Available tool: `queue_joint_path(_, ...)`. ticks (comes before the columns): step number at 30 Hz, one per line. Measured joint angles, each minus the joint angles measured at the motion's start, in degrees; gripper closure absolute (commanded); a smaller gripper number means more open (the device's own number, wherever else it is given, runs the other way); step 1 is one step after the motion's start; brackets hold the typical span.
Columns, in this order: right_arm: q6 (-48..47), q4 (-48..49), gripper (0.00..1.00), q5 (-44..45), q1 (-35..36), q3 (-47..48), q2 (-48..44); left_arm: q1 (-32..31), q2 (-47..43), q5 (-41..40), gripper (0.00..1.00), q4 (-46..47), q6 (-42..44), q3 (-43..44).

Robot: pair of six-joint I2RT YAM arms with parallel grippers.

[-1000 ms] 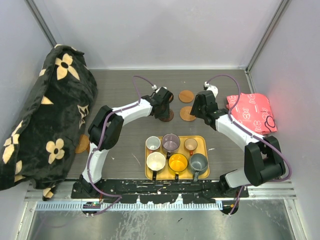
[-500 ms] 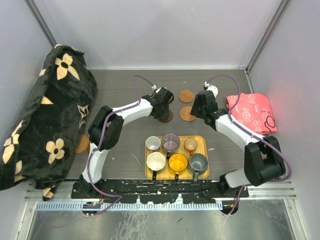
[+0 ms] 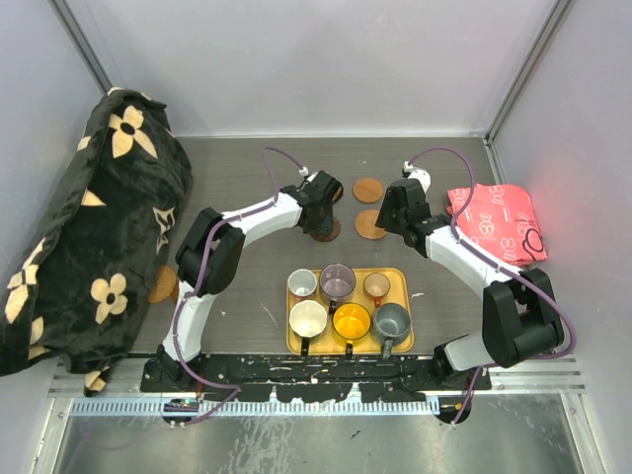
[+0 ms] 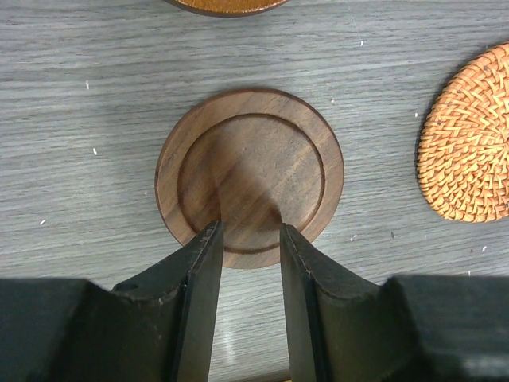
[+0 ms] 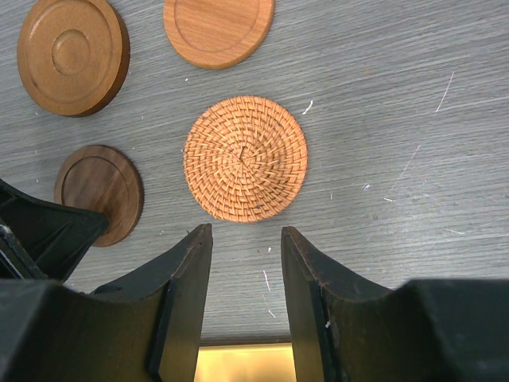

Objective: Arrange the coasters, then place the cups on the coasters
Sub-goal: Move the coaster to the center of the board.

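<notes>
Four coasters lie together at mid-table: a dark walnut coaster [image 4: 250, 177] [image 5: 99, 191] [image 3: 333, 232], a woven coaster [image 5: 245, 157] [image 3: 371, 225] [image 4: 469, 143], a light wooden coaster [image 5: 218, 30] [image 3: 368, 190] and a mid-brown coaster [image 5: 73, 54]. My left gripper [image 4: 248, 235] [image 3: 321, 215] is open, its tips over the walnut coaster's near rim, holding nothing. My right gripper [image 5: 246, 235] [image 3: 395, 212] is open and empty, just short of the woven coaster. Several cups stand on the yellow tray [image 3: 400, 276], among them purple [image 3: 338, 281], orange [image 3: 352, 321] and grey-green [image 3: 392, 321].
A black flowered blanket [image 3: 94, 227] fills the left side, with another coaster [image 3: 163, 284] at its edge. A red patterned cloth [image 3: 497, 222] lies at the right. The tray's edge [image 5: 238, 362] shows just below my right fingers.
</notes>
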Motion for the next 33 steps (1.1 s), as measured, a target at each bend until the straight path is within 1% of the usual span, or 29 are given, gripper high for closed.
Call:
queue_joint_path(9, 0.0, 0.0, 0.54, 0.0, 0.0, 0.0, 0.0, -0.1, 0.0, 0.0, 0.62, 0.0, 0.5, 0.1)
queue_joint_path(18, 0.0, 0.0, 0.54, 0.0, 0.0, 0.0, 0.0, -1.2, -0.5, -1.5, 0.61, -0.2, 3.1, 0.1)
queue_joint_path(27, 0.0, 0.2, 0.54, 0.0, 0.0, 0.0, 0.3, -2.0, -7.1, -1.6, 0.61, 0.9, 6.4, -0.2)
queue_joint_path(33, 0.0, 0.8, 0.54, -0.1, 0.0, -0.3, 1.9, -2.0, -12.2, -3.0, 0.61, 2.6, 7.6, -3.8)
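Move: The dark coaster lies just under the left hand, its middle about 2 cm ahead and some 2 cm below. From that hand the woven coaster is roughly 11 cm to the right and 3 cm ahead; the large wooden coaster is about 12 cm ahead and 1 cm left. From the right hand the dark coaster lies some 12 cm left, 1 cm ahead and 10 cm below. The left hand lifts off the dark coaster, rising about 9 cm, fingertips tipping forward some 10 degrees, still parted. ##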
